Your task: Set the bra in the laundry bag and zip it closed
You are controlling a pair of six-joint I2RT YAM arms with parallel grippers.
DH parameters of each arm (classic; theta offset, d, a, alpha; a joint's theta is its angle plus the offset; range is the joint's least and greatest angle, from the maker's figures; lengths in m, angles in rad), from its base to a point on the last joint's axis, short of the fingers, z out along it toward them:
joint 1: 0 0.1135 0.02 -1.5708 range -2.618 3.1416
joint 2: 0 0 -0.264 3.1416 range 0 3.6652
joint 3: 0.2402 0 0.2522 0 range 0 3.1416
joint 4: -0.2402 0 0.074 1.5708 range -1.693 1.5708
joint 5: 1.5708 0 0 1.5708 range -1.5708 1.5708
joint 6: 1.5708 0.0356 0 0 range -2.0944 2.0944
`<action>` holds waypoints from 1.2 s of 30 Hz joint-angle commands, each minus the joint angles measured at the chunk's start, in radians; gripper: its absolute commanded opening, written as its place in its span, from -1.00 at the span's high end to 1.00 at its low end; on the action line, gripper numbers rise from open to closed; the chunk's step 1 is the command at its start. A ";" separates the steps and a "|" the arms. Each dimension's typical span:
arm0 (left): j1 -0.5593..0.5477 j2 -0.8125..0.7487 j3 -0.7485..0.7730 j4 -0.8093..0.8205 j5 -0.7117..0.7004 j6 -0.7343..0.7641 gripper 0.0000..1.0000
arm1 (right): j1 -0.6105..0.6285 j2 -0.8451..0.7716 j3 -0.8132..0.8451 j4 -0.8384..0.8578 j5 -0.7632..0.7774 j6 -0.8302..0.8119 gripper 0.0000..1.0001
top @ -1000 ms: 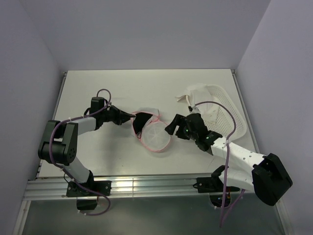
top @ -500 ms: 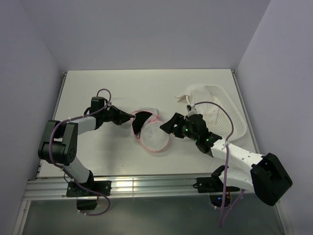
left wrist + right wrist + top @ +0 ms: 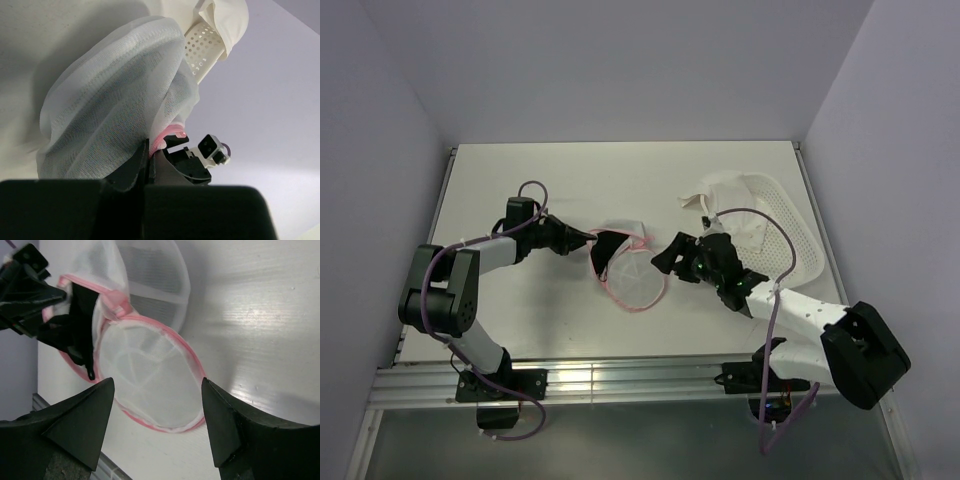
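The laundry bag (image 3: 635,282), a round white mesh pouch with pink zipper trim, lies mid-table with its mouth open. The black bra (image 3: 611,244) sits in that mouth at the bag's upper left; in the right wrist view the bra (image 3: 82,337) shows inside the pink rim, a thin strap hanging down. My left gripper (image 3: 588,240) is shut on the bag's pink trim (image 3: 167,134) at its left edge. My right gripper (image 3: 663,260) stands open just right of the bag, and the round mesh flap of the laundry bag (image 3: 145,375) lies ahead of the right gripper (image 3: 157,382), untouched.
A white perforated plastic basket (image 3: 785,235) sits at the right side of the table with a white cloth (image 3: 720,190) draped over its left end. The table's near edge and metal rail (image 3: 620,375) run just below the bag.
My right gripper has edged a little left, closer to the bag's right rim. The left gripper has kept its hold, and the bag's lower ring has shifted slightly.
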 commanded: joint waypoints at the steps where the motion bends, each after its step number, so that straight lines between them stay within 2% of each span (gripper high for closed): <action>1: 0.002 0.009 0.037 0.001 -0.014 0.024 1.00 | -0.007 0.039 -0.030 0.110 -0.020 -0.028 -0.55; 6: 0.004 0.015 0.037 0.001 -0.014 0.024 0.99 | -0.008 0.089 -0.079 0.231 -0.048 -0.046 -0.57; 16: 0.004 0.026 0.041 -0.005 -0.014 0.033 1.00 | -0.008 0.264 -0.145 0.616 -0.060 -0.034 -0.59; 23: 0.002 0.029 0.043 -0.008 -0.011 0.039 1.00 | -0.007 0.304 -0.163 0.744 -0.109 0.008 -0.50; 26: 0.004 0.030 0.041 -0.005 -0.012 0.041 1.00 | -0.005 0.240 -0.189 0.724 -0.126 0.031 -0.34; 27: 0.004 0.029 0.041 -0.005 -0.009 0.044 1.00 | -0.007 0.222 -0.194 0.715 -0.134 0.040 -0.11; 29: 0.004 0.029 0.038 -0.002 -0.009 0.045 1.00 | -0.007 0.154 -0.205 0.669 -0.145 0.047 0.14; 30: 0.002 0.021 0.035 -0.002 -0.009 0.048 1.00 | -0.007 0.131 -0.206 0.649 -0.149 0.052 0.37; 33: 0.002 0.007 0.032 -0.008 -0.014 0.061 1.00 | -0.007 0.039 -0.194 0.543 -0.154 0.043 0.71; 36: 0.001 -0.008 0.040 -0.027 -0.014 0.084 1.00 | -0.007 -0.038 -0.168 0.448 -0.163 0.040 0.90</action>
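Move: Just ahead of the right hand's open fingers, about 2 cm to the left and 4 cm below, is the pink edge of the laundry bag's round mesh flap. The flap's middle lies level with that hand, some 6 cm left; the black bra shows in the bag's mouth about 12 cm left and 4 cm ahead. From the left hand, which already holds the bag's pink rim, the flap edge is roughly 14 cm right, 5 cm back and 4 cm lower. Dipping about 5 cm to the flap's near edge while easing a couple of centimetres left, the right hand closes its fingers from wide open and pinches the pink edging with its mesh. As they shut, it turns back upward some 7 cm and slightly back, tipping its fingers up and rolling its left side higher, while the left hand keeps its grip on the rim almost still. ##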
